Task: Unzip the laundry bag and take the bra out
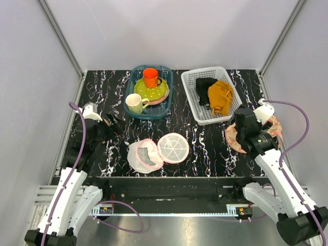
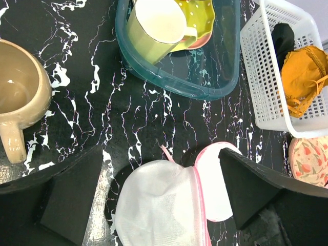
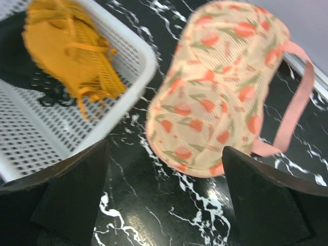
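The bra, peach fabric with a red-green print and a pink strap, lies at the table's right side, partly under my right arm. It takes up the upper middle of the right wrist view [image 3: 220, 87], and its edge shows in the left wrist view [image 2: 310, 161]. My right gripper [image 1: 242, 119] is open and empty, with the bra on the table well below its fingertips [image 3: 164, 174]. My left gripper [image 1: 111, 124] is open and empty at the left, above the table [image 2: 161, 179]. The bra is in view.
The laundry bag, round white mesh with a pink rim, lies open at front centre [image 2: 159, 205]. A teal tub [image 1: 130, 110] of cups and plates stands at the back. A white basket [image 1: 190, 100] holds mustard and black garments. A beige mug [image 2: 20, 102] sits left.
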{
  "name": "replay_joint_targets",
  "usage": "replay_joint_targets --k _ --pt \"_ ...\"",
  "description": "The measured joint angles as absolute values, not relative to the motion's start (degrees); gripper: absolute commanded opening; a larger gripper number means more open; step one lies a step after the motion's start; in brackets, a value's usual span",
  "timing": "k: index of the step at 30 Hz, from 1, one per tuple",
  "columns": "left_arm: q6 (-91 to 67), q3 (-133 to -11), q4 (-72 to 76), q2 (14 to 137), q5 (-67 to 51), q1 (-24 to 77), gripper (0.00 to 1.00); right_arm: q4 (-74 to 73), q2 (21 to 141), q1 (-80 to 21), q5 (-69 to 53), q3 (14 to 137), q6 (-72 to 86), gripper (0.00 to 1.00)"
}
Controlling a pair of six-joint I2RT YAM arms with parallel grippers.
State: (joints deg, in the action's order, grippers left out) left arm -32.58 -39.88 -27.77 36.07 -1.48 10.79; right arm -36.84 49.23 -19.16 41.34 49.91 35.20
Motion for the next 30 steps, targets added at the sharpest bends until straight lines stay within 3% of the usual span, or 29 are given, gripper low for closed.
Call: replay_joint_targets --k 3,9,16,17,19,20,21,22,26,30 --pt "-32.34 -39.88 -27.77 36.12 -2.17 10.79 0.99 -39.64 49.34 -15.09 40.51 48.23 38.37 1.0" --pt "-32.1 -39.9 -27.64 37.93 -4.36 10.79 0.99 -40.47 50.54 3.27 29.82 44.42 41.08 1.0" --pt "-31.73 -39.9 -27.51 39.33 -6.04 10.79 0.99 -36.6 61.36 12.97 17.61 38.13 44.05 0.98" --pt "-31.73 -39.9 -27.49 39.18 -6.07 10.79 0.99 -35.11 63.61 13.65 16.27 37.12 44.56 0.93" --pt "-31.73 -39.88 -27.49 38.96 -6.07 10.79 0.99 -32.23 67.48 14.28 13.89 35.64 45.36 0.63" --pt "-31.7 -39.88 -27.49 38.98 -6.04 10.79 0.99 -30.5 69.82 14.41 12.71 35.31 46.11 0.53" --pt "-31.7 -39.88 -27.51 39.03 -6.04 10.79 0.99 -28.38 71.94 14.63 11.11 35.31 47.66 0.09" --pt "-31.68 -39.88 -27.64 39.16 -6.04 10.79 0.99 -27.05 72.86 14.63 10.35 35.38 47.88 0.0" --pt "-31.29 -40.12 -27.99 40.01 -6.04 10.79 0.99 -21.96 69.82 14.46 8.64 33.71 51.27 0.0" --pt "-31.27 -40.32 -28.73 40.32 -6.07 10.79 0.99 -26.11 57.34 14.59 10.79 29.32 52.18 0.0"
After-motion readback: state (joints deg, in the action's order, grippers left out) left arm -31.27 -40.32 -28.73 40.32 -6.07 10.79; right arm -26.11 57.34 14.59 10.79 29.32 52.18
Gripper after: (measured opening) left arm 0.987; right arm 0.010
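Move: The floral laundry bag lies flat, its middle about 7 cm to the right hand's right, 3 cm ahead and some 20 cm below. The white basket is centred roughly 18 cm ahead of that hand and 10 cm to its left, about 17 cm down, and the orange garment in it is 18 cm ahead and 7 cm left. From the left hand the laundry bag is some 58 cm to the right and 4 cm ahead, 20 cm lower. The open right hand swings right and a little back, away from the basket, then plunges about 19 cm to the near part of the floral laundry bag, tipping its fingers down, yawing some 20 degrees clockwise and rolling its left side up about 30 degrees. Nudging about 3 cm forward at the bottom, it shuts its fingertips on the bag's top fabric, then keeps the pinch while drawing back and up some 2–3 cm, its fingers levelling out again. ##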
